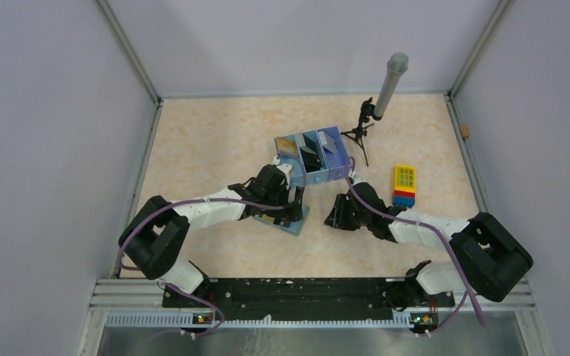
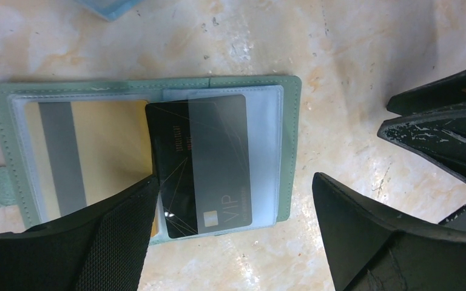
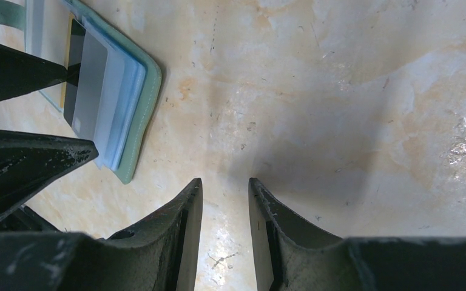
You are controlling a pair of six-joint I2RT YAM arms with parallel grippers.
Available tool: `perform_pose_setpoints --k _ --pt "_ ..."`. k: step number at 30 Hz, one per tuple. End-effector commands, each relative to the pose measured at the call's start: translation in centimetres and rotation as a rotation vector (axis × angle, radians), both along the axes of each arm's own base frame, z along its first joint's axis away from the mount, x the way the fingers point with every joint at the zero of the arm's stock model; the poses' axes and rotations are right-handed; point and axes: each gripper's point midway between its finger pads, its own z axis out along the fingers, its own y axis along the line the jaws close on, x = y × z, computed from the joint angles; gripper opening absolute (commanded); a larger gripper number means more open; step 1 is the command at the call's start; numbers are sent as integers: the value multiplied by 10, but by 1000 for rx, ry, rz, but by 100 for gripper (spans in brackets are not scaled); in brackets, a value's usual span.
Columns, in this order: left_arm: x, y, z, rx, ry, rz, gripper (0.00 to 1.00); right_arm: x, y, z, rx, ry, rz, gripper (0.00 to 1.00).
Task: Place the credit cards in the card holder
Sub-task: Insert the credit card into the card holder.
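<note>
The card holder (image 2: 290, 151) lies open on the table, grey-green rim, clear sleeves inside. A gold credit card (image 2: 109, 145) sits in its left panel. A black VIP credit card (image 2: 179, 163) is partly inside the right sleeve, and its dark left edge sticks out over the fold. My left gripper (image 2: 235, 179) hovers over the holder, open wide, with one fingertip (image 2: 139, 200) at the black card's left edge and the other past the holder's rim. My right gripper (image 3: 224, 180) stands just right of the holder (image 3: 148, 91), its jaws a narrow gap apart with nothing between them.
A blue three-compartment tray (image 1: 312, 157) stands just behind the holder (image 1: 295, 225). A microphone on a small tripod (image 1: 375, 111) stands at the back. A yellow, blue and red block (image 1: 404, 185) lies to the right. Grey walls enclose the table.
</note>
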Motion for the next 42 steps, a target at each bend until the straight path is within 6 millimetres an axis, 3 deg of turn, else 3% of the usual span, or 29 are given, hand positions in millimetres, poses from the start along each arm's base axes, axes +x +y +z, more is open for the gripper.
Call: perform_pose_setpoints --k 1,25,42 --pt "-8 -10 -2 -38 19 -23 94 -17 -12 -21 -56 71 8 34" --pt "-15 -42 21 -265 16 -21 95 -19 -13 -26 -62 80 10 33" --pt "-19 -73 24 -333 51 -59 95 -20 -11 -30 -54 88 14 33"
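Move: The black credit card, half in the holder's right pocket, lies almost under my open left hand, about 1 cm ahead, 1 cm to the left and 2 cm below. The card holder's middle is about 2 cm ahead and 4 cm left; the gold card, about 3 cm ahead and 6 cm left. The drawer box stands some 20 cm ahead and 7 cm right. From my right hand the black card is roughly 13 cm left, 2 cm ahead and slightly lower. With the left finger at the black card's exposed left edge, I push to the right, about 5 cm, drawing some 2.5 cm back as I go, towards my right hand. My left hand rolls about 15 degrees, its left side dipping, and the hand point rises about 1 cm; the fingers stay wide open. My right hand waits nearly still. ##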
